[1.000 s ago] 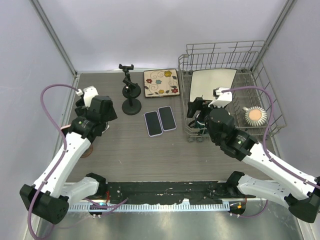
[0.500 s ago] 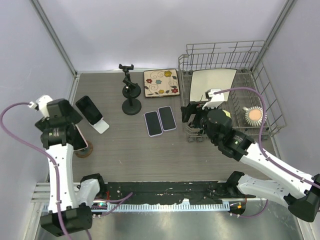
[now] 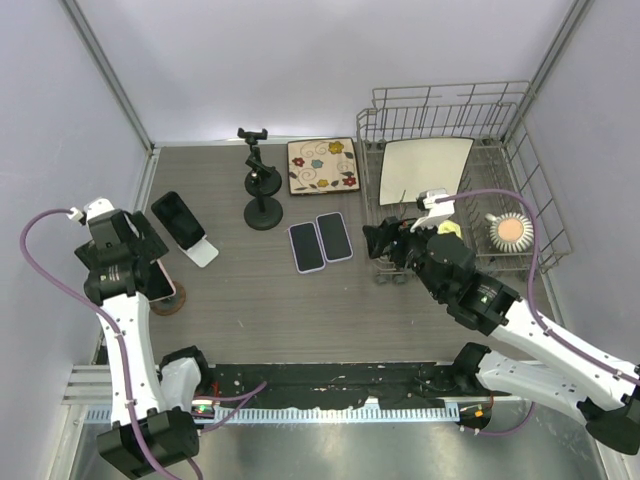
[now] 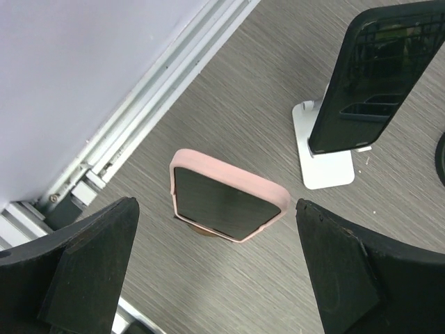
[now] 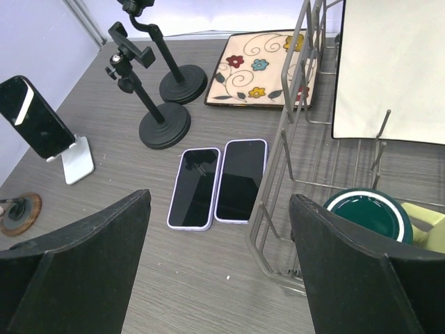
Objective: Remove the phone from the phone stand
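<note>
A pink-cased phone (image 4: 226,203) leans on a round brown stand (image 3: 170,303) at the table's left edge. My left gripper (image 4: 222,278) hovers above it, open wide, with one of its black fingers (image 4: 83,271) on each side and nothing touching. From above, the left gripper (image 3: 138,268) covers most of the pink phone (image 3: 166,282). A black phone (image 4: 372,76) rests upright on a white stand (image 4: 327,156) just beyond. My right gripper (image 5: 222,278) hangs open and empty by the dish rack's left side, seen from above as the right gripper (image 3: 382,238).
Two lilac-cased phones (image 3: 307,246) (image 3: 335,236) lie flat mid-table. Two black tripod stands (image 3: 263,195) and a floral tile (image 3: 322,165) stand behind them. A wire dish rack (image 3: 535,190) at the right holds a white board (image 3: 425,170), a green bowl (image 5: 368,212) and an upturned mug.
My left arm has swung from over the white stand out to the left edge, uncovering the black phone, and now sits over the pink phone. The right gripper has shifted slightly to the front.
</note>
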Available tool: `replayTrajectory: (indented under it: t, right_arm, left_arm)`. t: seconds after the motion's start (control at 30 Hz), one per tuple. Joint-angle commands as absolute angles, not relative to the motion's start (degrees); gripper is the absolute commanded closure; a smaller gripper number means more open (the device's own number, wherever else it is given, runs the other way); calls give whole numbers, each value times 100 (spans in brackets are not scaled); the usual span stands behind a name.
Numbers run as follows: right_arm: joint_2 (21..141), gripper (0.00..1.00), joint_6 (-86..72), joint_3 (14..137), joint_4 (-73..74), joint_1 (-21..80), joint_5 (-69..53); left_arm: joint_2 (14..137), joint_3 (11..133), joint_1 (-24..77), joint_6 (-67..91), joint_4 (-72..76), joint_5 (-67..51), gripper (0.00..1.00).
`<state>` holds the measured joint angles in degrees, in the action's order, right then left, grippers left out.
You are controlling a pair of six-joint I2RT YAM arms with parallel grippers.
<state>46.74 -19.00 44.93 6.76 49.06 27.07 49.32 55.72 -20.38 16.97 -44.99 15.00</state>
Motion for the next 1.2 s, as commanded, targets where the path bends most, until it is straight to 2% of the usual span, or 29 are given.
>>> replayTrajectory:
  t: [0.0, 0.43, 1.17]
  right_arm:
    - [4500, 14, -1732, 4439, 369, 5018, 2681]
    - [4438, 14, -1600, 4342, 264, 5141, 2751]
    - [4474, 15, -1529, 4298, 193, 5221, 2742]
  left_arm:
    - [4895, 5572, -1847, 845, -3955, 1757, 0]
    - [5097, 5160, -1775, 185, -3384, 1661, 0]
    - [5326, 4553, -2030, 500, -2839, 1038, 0]
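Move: The pink-edged phone on the round wooden stand sits just in front of the open left hand: about 3 cm ahead, 1 cm left and 9 cm below, with the stand's base right beneath it. The black phone on its white stand is some 14 cm farther out than the pink-edged phone and 9 cm to its right; the nearer empty black stand lies about 27 cm ahead and 27 cm right of the hand. From the right hand the pink-edged phone lies some 63 cm left, level with it fore and aft, 16 cm below. The pink-edged phone's top edge is being lined up between the wide-open left fingers: the hand lifts under a centimetre, then sinks about 5 cm while easing some 2.5 cm forward, down over that edge. The wrist rolls and swings clockwise, roughly 15 degrees in all, its left side rising, which brings the finger gap nearer to square with the phone. No closing; contact can't be seen. ##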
